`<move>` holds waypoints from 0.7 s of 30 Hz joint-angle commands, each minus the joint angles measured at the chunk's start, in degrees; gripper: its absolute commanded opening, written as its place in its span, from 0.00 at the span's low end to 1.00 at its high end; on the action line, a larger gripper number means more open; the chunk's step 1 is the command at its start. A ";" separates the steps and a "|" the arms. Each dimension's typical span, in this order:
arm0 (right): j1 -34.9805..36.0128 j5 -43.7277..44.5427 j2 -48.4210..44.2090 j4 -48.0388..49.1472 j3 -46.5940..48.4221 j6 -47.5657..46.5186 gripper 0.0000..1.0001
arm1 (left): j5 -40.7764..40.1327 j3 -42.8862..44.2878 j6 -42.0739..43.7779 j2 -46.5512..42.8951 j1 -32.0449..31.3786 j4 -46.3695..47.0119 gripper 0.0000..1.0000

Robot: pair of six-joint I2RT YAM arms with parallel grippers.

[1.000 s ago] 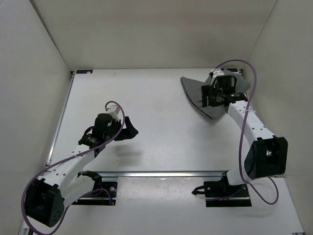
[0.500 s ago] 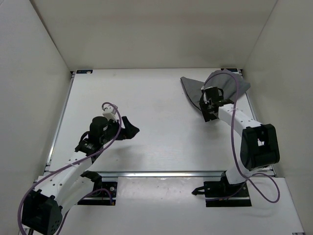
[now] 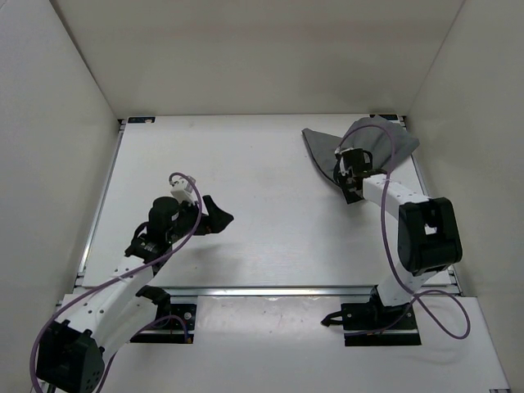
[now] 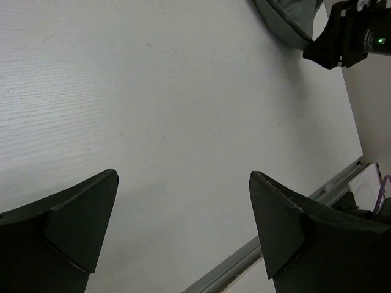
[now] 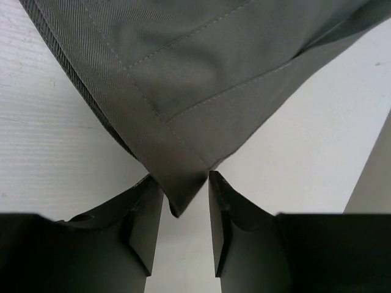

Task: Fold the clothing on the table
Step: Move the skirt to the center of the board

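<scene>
The dark-grey clothing (image 3: 321, 152) lies bunched at the far right corner of the white table (image 3: 262, 180). My right gripper (image 3: 350, 187) is down at its near tip. In the right wrist view a stitched corner of the clothing (image 5: 201, 73) pokes between the fingers of the right gripper (image 5: 180, 178). The jaws are narrowed around that corner but still stand apart, with bare table showing between them lower down. My left gripper (image 3: 219, 214) hovers over the left-middle of the table, wide open and holding nothing (image 4: 183, 180). The left wrist view catches the clothing (image 4: 284, 21) far off.
Metal rails run along the table's left edge (image 3: 98, 205) and near edge (image 3: 270, 289). White walls close in the left, back and right sides. A purple cable (image 3: 393, 143) loops over the right arm above the cloth. The right wrist's black body (image 4: 354, 36) shows in the left wrist view.
My right gripper came down to the near tip of the clothing and its jaws narrowed around that corner. The left arm rose slightly, its gripper staying wide open.
</scene>
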 commanded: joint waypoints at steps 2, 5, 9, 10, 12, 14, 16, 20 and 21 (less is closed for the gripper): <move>0.92 -1.11 2.00 1.00 1.33 -0.40 0.29 | 0.69 -0.10 0.17 -1.83 0.49 0.62 0.99; 1.10 -2.33 3.67 -1.54 3.52 0.38 0.00 | 1.13 -0.53 0.08 -2.62 1.37 0.44 0.99; 5.48 -8.55 1.75 -7.34 7.91 2.84 0.00 | 0.16 -0.45 0.61 -3.15 1.37 0.27 0.99; 8.19 -11.80 -0.52 -7.96 8.45 2.67 0.00 | 0.07 0.16 0.96 -2.80 1.63 -0.34 0.99; 13.73 -16.63 -4.57 -10.68 8.19 3.46 0.00 | 0.08 1.30 2.36 -2.10 2.07 -1.75 0.98; 16.73 -23.06 -9.23 -13.49 7.14 4.51 0.00 | 0.16 2.19 3.41 -1.65 2.25 -2.80 0.98; 17.19 -30.08 -16.07 -16.92 4.94 7.14 0.00 | -0.89 3.24 4.56 -1.57 2.16 -3.25 0.98; 11.32 -31.70 -27.06 -19.83 -2.52 10.58 0.00 | -1.60 3.59 4.04 -0.51 2.69 -1.41 0.99; 9.30 -30.56 -28.22 -21.14 -4.01 10.41 0.00 | -2.12 3.94 3.86 1.06 2.60 -0.97 0.99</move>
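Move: The skirt's near corner lies right between the right hand's half-closed pads, about 1 cm ahead and 2 cm below them. The skirt's middle is some 17 cm ahead and 4 cm right of that hand, 3 cm below it; its left tip is roughly 25 cm ahead and 17 cm left. The bare board centre is about 32 cm left and level with it. From the left hand, that near corner is some 15 cm ahead and 45 cm right, 11 cm lower. The skirt's near corner is pinched as the right hand dips about 2 cm and its fingers shut; then the hand sweeps quickly left some 15 cm, easing back right slightly at the end, and swings back towards its base and up, about 10 cm each, dragging the cloth towards the board centre. The wrist turns roughly 25 degrees counter-clockwise while its left side rises about as much, grip kept. ##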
